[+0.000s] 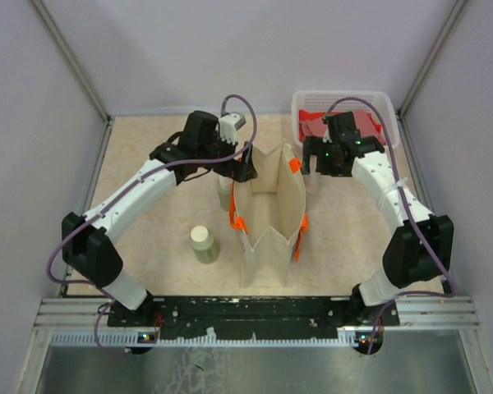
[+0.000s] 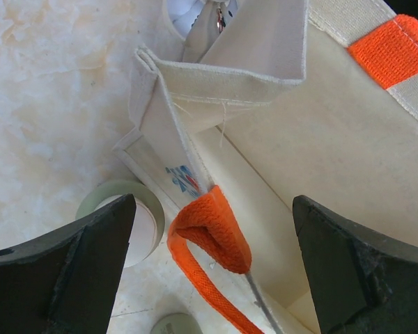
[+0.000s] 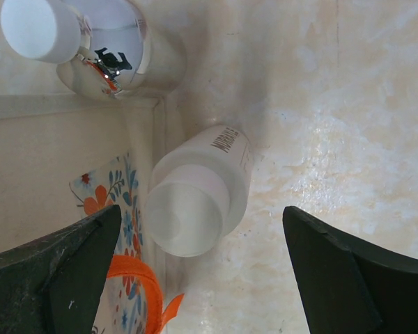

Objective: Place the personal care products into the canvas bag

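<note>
The beige canvas bag point(image 1: 268, 215) with orange handles stands open in the middle of the table. My left gripper point(image 1: 245, 170) is open above the bag's far left corner; in the left wrist view point(image 2: 212, 278) it straddles an orange handle point(image 2: 214, 229) and the bag wall point(image 2: 299, 139). A sage-green bottle with a cream cap point(image 2: 131, 221) stands just outside the bag. Another green bottle point(image 1: 204, 244) stands further left. My right gripper point(image 3: 202, 275) is open and empty over a cream bottle point(image 3: 203, 191) beside the bag's right wall point(image 3: 49, 153). A clear shiny bottle with a white cap point(image 3: 104, 49) stands nearby.
A white lattice basket point(image 1: 378, 103) with a red cloth point(image 1: 363, 121) stands at the back right, just behind my right arm. A third cap point(image 2: 173, 325) shows at the bottom edge of the left wrist view. Grey walls close the table on three sides.
</note>
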{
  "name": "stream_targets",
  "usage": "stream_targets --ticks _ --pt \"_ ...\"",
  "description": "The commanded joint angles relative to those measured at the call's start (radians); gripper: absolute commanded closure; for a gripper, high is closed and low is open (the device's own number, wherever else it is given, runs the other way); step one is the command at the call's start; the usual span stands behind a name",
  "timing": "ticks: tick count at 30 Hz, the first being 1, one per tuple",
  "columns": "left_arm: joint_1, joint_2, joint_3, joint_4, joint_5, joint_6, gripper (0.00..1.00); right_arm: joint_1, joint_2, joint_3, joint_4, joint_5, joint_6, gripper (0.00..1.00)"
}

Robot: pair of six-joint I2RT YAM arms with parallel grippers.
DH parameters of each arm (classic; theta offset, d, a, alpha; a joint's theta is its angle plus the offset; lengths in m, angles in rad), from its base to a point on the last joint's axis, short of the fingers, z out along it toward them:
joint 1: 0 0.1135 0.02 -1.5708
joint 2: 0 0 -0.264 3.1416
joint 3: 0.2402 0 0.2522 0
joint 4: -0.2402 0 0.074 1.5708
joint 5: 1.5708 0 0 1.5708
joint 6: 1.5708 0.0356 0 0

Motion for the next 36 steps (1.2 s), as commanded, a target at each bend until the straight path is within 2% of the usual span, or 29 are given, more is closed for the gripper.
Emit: stream_targets --ticks 1,10,13,18,21,25,36 --pt "-0.018 -0.017 0.020 -0.020 -0.034 0.014 0.01 0.017 0.009 0.054 -0.015 0.010 -0.005 0.01" --pt "-0.027 -0.019 0.044 -0.043 -0.144 0.016 0.01 0.020 0.016 0.060 -0.021 0.030 -0.015 0.01" --pt "-0.027 -0.020 0.057 -0.029 -0.199 -0.026 0.00 0.019 0.019 0.062 -0.022 0.038 -0.019 0.01" --pt "-0.027 -0.097 -0.003 0.067 -0.272 -0.067 0.01 0.019 0.020 0.066 -0.023 0.054 -0.024 0.01" --pt "-0.026 -0.162 -0.057 0.158 -0.240 -0.035 0.00 0.020 0.023 0.073 -0.025 0.062 -0.027 0.01" --pt "-0.025 -0.155 -0.027 0.134 -0.188 0.069 0.00 0.019 0.028 0.083 -0.029 0.067 -0.028 0.01" --pt "-0.025 -0.120 -0.033 0.120 -0.242 -0.007 0.00 0.019 0.015 0.098 -0.044 0.094 -0.036 0.01"
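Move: The green-bodied bottle beside the bag's far left side stands about 6 cm to the left gripper's left, only 1 cm farther out, and some 17 cm below. The canvas bag's middle is roughly 6 cm to its right and 9 cm back, 12 cm lower; a second green bottle stands about 15 cm back and 11 cm left. From the right gripper, the bottle beside the bag is some 27 cm left, 1 cm nearer and 12 cm lower. Ease the left gripper from over the bag's left rim a couple of centimetres forward and left, then lift it about 6 cm, settling slightly at the end, so that it shifts sideways towards the green bottle beside the bag. Turn the hand some 10 degrees counter-clockwise and tip the fingers up about 15 degrees, keeping them wide open. ##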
